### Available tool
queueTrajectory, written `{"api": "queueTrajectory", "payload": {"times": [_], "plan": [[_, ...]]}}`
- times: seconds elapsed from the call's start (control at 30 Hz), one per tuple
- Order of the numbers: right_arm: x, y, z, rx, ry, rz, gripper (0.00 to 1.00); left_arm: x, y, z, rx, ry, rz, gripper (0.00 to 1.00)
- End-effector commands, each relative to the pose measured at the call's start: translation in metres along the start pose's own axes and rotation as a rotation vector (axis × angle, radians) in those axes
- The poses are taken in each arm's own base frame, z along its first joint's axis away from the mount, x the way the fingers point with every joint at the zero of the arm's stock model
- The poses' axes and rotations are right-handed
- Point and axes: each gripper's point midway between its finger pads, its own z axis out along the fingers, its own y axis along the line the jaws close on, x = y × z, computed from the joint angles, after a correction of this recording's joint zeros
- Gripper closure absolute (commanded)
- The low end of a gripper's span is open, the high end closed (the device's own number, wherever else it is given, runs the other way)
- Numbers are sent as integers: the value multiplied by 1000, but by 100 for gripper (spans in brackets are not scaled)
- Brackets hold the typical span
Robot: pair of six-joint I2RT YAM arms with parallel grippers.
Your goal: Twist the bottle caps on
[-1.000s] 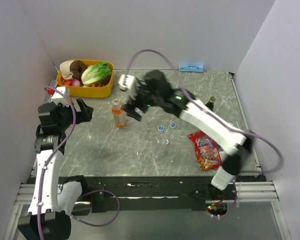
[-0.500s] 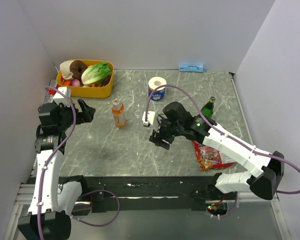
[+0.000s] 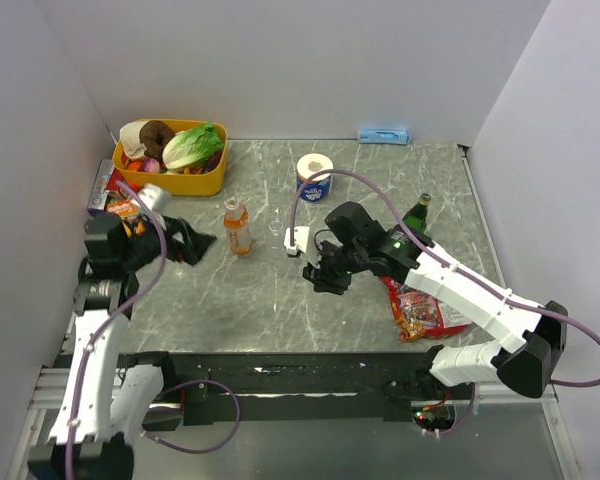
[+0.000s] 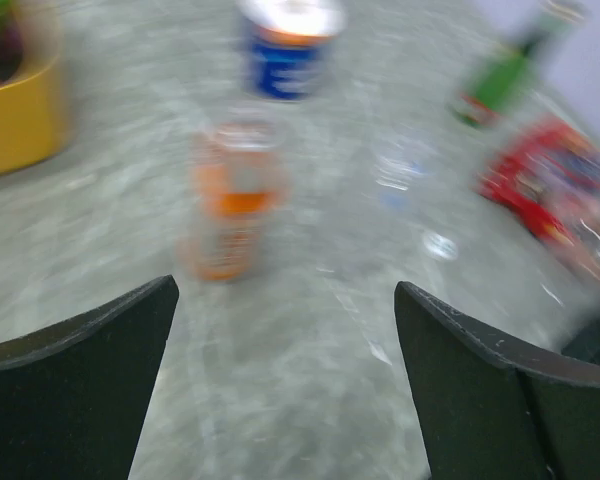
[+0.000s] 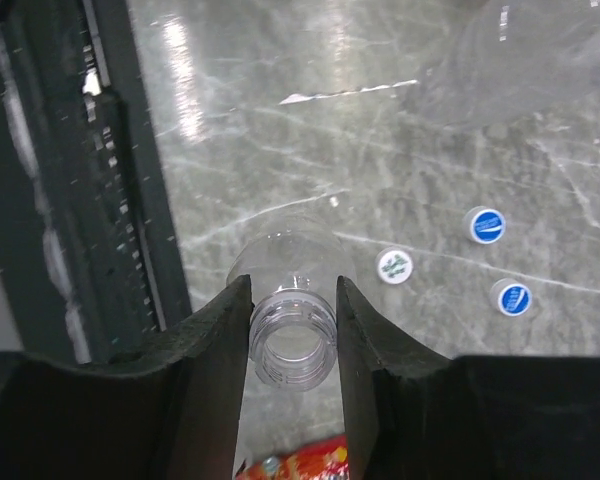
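My right gripper [image 5: 292, 322] is shut on the threaded neck of a small clear bottle [image 5: 292, 345], which stands open-mouthed and uncapped near the table's front middle. From above, the right gripper [image 3: 330, 273] hides that bottle. Two blue bottle caps [image 5: 487, 225] [image 5: 513, 298] and a pale one [image 5: 394, 265] lie flat on the table beside it. A second clear bottle [image 3: 277, 232] stands further back. The orange drink bottle [image 3: 238, 226] stands upright, uncapped. My left gripper [image 3: 202, 243] hangs open just left of it, nothing between its fingers [image 4: 90, 350].
A yellow basket [image 3: 208, 184] of food sits back left. A toilet roll [image 3: 314, 177] stands at the back middle, a green bottle [image 3: 416, 213] to the right, and a red snack packet [image 3: 416, 306] lies front right. A blue item [image 3: 384, 135] rests against the back wall.
My right arm swung back from the toilet roll to the front middle and its jaws closed on the clear bottle's neck. My left arm moved right, toward the orange bottle.
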Motion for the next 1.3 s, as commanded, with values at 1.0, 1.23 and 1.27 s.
{"api": "queueTrajectory", "payload": {"times": [1.0, 1.23, 1.27], "plan": [[-159, 7, -80, -196, -377, 252, 100, 96, -218, 24, 851, 24, 302, 4], [-161, -2, -81, -148, -390, 256, 100, 102, -221, 26, 865, 26, 296, 4], [-161, -4, -82, -137, -392, 257, 100, 102, -221, 26, 862, 31, 291, 4]]}}
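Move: The clear bottle, neck already between the right fingers and middle about 8 cm below them, lies some 30 cm to the left hand's right, 8 cm back and 14 cm lower. From the right hand, the white cap is 7 cm ahead and 3 cm right; a blue cap is 15 cm ahead and level sideways; the second clear bottle stands 14 cm ahead and 13 cm left. The orange bottle is 9 cm ahead and 8 cm right of the left hand. The clear bottle, still pinched at its neck, is lifted off the table by the right hand, rising about 13 cm, then drifting left while the wrist tilts some 25 degrees to swing its bottom left and back. To meet it the left hand sweeps right about 20 cm and back 12, sinking late, turning some 50 degrees clockwise until its wide-open fingers point right at the bottle. ##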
